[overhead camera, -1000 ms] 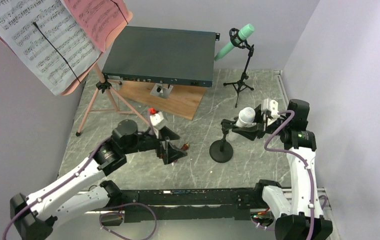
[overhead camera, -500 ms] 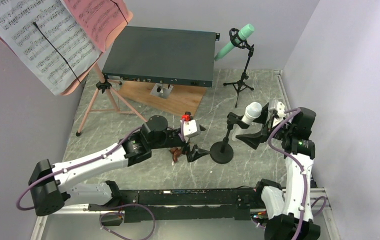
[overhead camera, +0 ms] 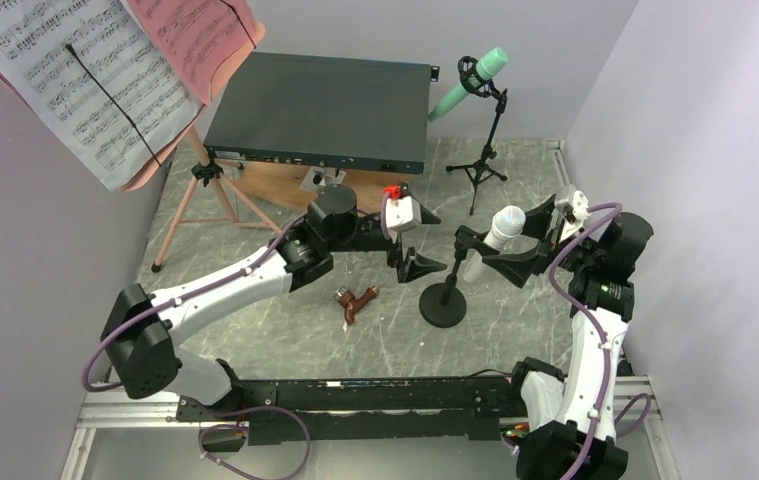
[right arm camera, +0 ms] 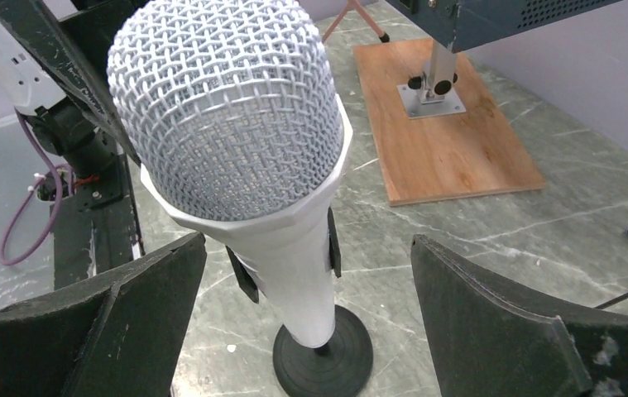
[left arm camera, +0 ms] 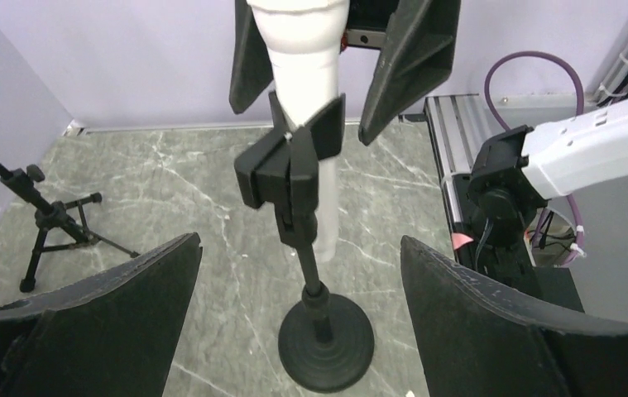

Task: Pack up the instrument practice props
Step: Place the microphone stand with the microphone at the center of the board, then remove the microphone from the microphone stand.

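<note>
A white microphone (overhead camera: 500, 232) sits tilted in the black clip of a round-based stand (overhead camera: 443, 303). My right gripper (overhead camera: 527, 240) is open just right of the microphone's head, not touching it. In the right wrist view the mesh head (right arm camera: 227, 107) fills the space ahead of the wide jaws of the right gripper (right arm camera: 308, 241). My left gripper (overhead camera: 433, 243) is open on the stand's left; its wrist view shows the clip (left arm camera: 290, 161) and base (left arm camera: 325, 339) ahead of the left gripper (left arm camera: 300, 241). A mint microphone (overhead camera: 470, 82) stands on a tripod mount (overhead camera: 482, 165). White sheets (overhead camera: 65, 80) and a pink sheet (overhead camera: 200, 35) rest on the pink stand with its tripod legs (overhead camera: 205, 195).
A big dark grey metal box (overhead camera: 320, 110) sits raised over a wooden board (overhead camera: 355, 200) at the back. A small brown piece (overhead camera: 355, 300) lies on the marble floor left of the round base. Walls close in on both sides; a rail (overhead camera: 355, 395) runs along the front.
My right gripper has opened and backed off to the right, leaving the white microphone in its clip. My left arm has swung right and further back to the stand, uncovering the brown piece.
</note>
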`<action>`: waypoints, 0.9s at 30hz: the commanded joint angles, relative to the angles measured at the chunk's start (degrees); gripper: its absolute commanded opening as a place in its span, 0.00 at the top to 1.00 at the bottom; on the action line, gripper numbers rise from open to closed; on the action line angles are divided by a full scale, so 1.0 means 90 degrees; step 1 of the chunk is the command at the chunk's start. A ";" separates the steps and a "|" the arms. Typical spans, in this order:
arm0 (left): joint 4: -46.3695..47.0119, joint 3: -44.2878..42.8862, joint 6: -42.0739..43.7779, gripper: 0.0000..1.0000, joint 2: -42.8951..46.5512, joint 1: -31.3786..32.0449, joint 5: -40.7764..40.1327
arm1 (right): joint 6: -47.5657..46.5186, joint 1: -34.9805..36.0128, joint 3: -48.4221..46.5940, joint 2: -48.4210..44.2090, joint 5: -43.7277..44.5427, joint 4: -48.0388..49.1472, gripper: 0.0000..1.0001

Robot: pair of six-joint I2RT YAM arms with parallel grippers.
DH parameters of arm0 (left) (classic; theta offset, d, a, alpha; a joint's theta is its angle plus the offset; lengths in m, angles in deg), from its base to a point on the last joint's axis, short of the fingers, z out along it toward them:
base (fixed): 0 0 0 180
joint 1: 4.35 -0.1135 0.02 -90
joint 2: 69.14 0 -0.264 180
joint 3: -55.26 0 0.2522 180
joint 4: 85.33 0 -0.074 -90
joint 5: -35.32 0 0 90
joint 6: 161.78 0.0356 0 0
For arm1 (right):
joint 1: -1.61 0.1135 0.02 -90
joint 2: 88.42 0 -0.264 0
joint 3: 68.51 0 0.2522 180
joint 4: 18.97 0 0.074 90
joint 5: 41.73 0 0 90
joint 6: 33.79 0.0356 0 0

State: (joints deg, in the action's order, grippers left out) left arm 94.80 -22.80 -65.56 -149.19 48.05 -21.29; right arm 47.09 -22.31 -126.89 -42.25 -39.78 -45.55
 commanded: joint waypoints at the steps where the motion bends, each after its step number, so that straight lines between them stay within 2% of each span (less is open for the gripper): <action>1: 0.0450 -0.0650 -0.0296 0.04 -0.0397 -0.0074 0.0805 | 0.0651 -0.0095 -0.0116 -0.0032 -0.0744 0.0764 0.03; 5: 0.0549 -0.0874 -0.0427 0.01 -0.0696 -0.0080 0.0832 | 0.0555 -0.0123 -0.0381 -0.0024 -0.0754 0.0455 0.03; 15: 0.0952 -0.0983 -0.0913 0.01 -0.1093 -0.0073 0.0448 | 0.0191 -0.0119 -0.0931 0.0102 -0.0754 -0.0291 0.09; 21: 0.1072 -0.0934 -0.1077 0.01 -0.1141 -0.0079 0.0135 | 0.0094 -0.0110 -0.1005 0.0141 -0.0761 -0.0371 0.28; 25: 0.1121 -0.1003 -0.1163 0.01 -0.1222 -0.0072 0.0128 | -0.0179 -0.0058 -0.1178 0.0199 -0.0768 -0.0616 0.47; 27: 0.1132 -0.1050 -0.1204 0.01 -0.1283 -0.0067 0.0151 | -0.0403 -0.0040 -0.1285 0.0237 -0.0764 -0.0828 0.51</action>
State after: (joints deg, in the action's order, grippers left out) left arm 101.67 -29.35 -74.68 -159.70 47.22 -19.48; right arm 47.66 -23.01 -134.59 -40.46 -40.59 -50.36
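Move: The stand's clamp is about 6 cm to the right of my open left hand, roughly 1 cm ahead and near its height. The microphone's middle is some 10 cm to its right and 2 cm lower; the round base stands under the clamp, about 22 cm down. My open right hand already straddles the microphone, whose middle is roughly 3 cm to its left and 4 cm lower, with the clamp 8 cm left, 3 cm lower. I slide my right hand about 3 cm straight up the microphone's barrel, then bring its wide-open fingers roughly halfway shut, closing around the barrel just beneath the mesh head. Meanwhile my left hand, fingers pointing right and staying open, eases right towards the stand's clamp and a little forward, some 4 cm in all, without closing on it. ##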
